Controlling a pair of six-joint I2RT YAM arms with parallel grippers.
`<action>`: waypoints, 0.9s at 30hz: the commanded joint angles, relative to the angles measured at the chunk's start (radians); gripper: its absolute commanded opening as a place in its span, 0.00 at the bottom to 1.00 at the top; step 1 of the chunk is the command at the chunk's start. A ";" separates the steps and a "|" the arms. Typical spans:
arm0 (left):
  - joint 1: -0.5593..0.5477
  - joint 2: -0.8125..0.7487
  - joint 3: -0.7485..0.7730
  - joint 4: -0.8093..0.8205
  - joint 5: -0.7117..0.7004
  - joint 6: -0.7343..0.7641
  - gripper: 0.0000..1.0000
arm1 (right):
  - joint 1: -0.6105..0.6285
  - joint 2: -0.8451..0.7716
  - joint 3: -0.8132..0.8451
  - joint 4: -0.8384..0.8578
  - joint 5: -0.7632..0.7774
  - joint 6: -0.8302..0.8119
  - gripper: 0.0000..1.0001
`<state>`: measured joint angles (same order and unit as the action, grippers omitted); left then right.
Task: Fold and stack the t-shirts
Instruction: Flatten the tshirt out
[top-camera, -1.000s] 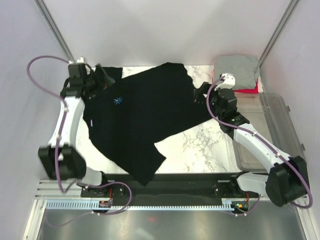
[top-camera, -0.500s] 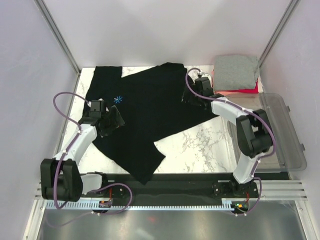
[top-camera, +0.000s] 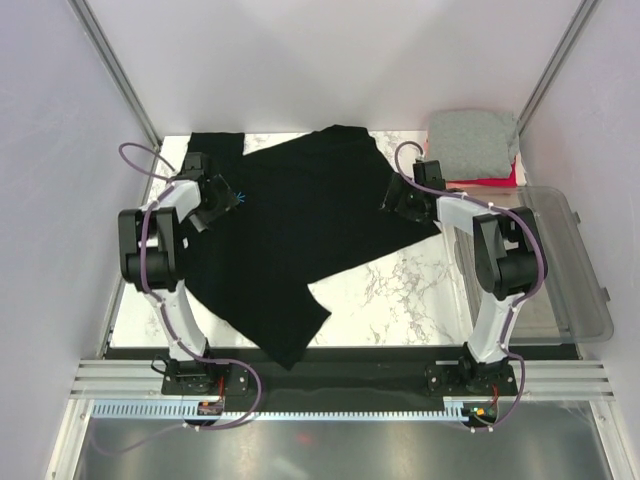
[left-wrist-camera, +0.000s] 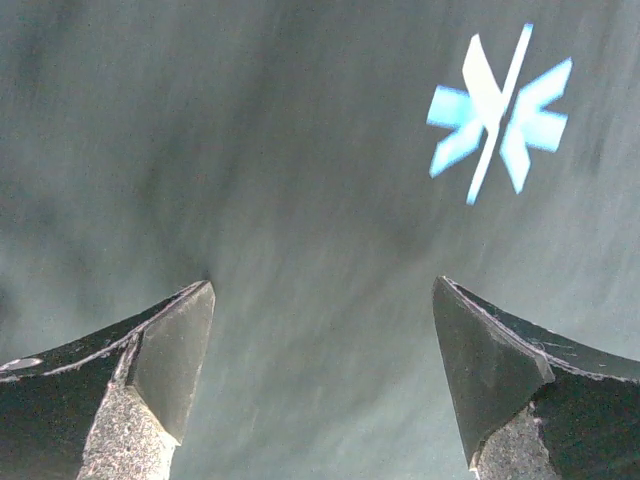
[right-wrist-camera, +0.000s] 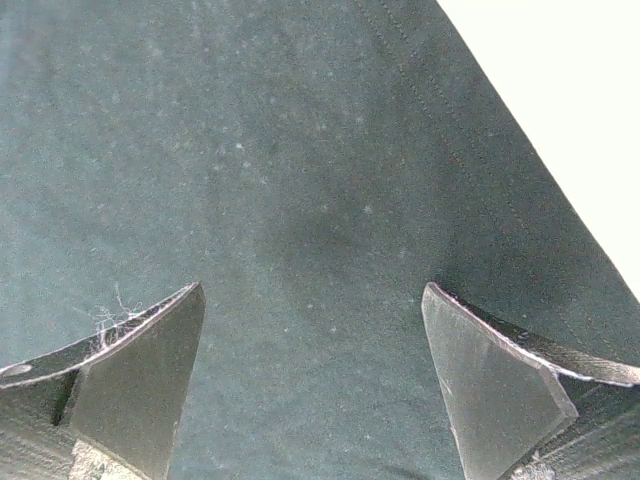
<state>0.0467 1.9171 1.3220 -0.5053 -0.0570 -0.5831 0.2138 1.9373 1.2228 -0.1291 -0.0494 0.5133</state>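
Observation:
A black t-shirt lies spread flat and skewed across the marbled table, with a small blue star print near its left side. My left gripper is open just above the shirt beside that print, and its jaws show wide apart in the left wrist view. My right gripper is open over the shirt's right edge, also shown in the right wrist view, close to the hem. A folded grey t-shirt lies on a folded red-pink one at the back right.
A clear plastic bin stands along the right edge of the table. Bare marbled table shows at the front right of the shirt. Grey walls close in the back and both sides.
My left arm has come down close above the shirt near the blue print. My right gripper has come down to the shirt's right edge. The shirt has not moved.

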 joint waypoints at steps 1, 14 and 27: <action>0.002 0.123 0.165 -0.059 -0.044 0.048 0.96 | -0.011 -0.018 -0.078 -0.126 -0.095 0.056 0.98; -0.002 0.389 0.615 -0.208 -0.035 0.215 0.92 | 0.024 -0.460 -0.502 -0.056 -0.162 0.214 0.98; -0.097 -0.760 -0.171 -0.266 -0.177 -0.088 0.92 | 0.136 -0.665 -0.197 -0.441 0.063 0.105 0.98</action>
<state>-0.0704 1.4380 1.3437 -0.7223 -0.1249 -0.4973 0.3328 1.3750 0.9668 -0.4438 -0.1024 0.6445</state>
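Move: The far sleeve of the t-shirt lies roughly 18 cm ahead of the left hand and about 2 cm left; the blue logo is some 4 cm ahead and 7 cm right, the near sleeve about 32 cm back and 25 cm right. From the right hand the near hem corner is about 8 cm back and 10 cm right, the grey stack some 20 cm ahead and 21 cm right. The cloth is about 1 cm below both hands. The black t-shirt is worked from both ends under wide-open fingers pressed down on the cloth: the right hand drags its hem side back about 15 cm towards the near table edge, rolling its left side up some 10 degrees, while the left sweeps forward about 10 cm towards the far sleeve. Both then lift off, the left rising about 15 cm as it draws back, the right some 7 cm. ##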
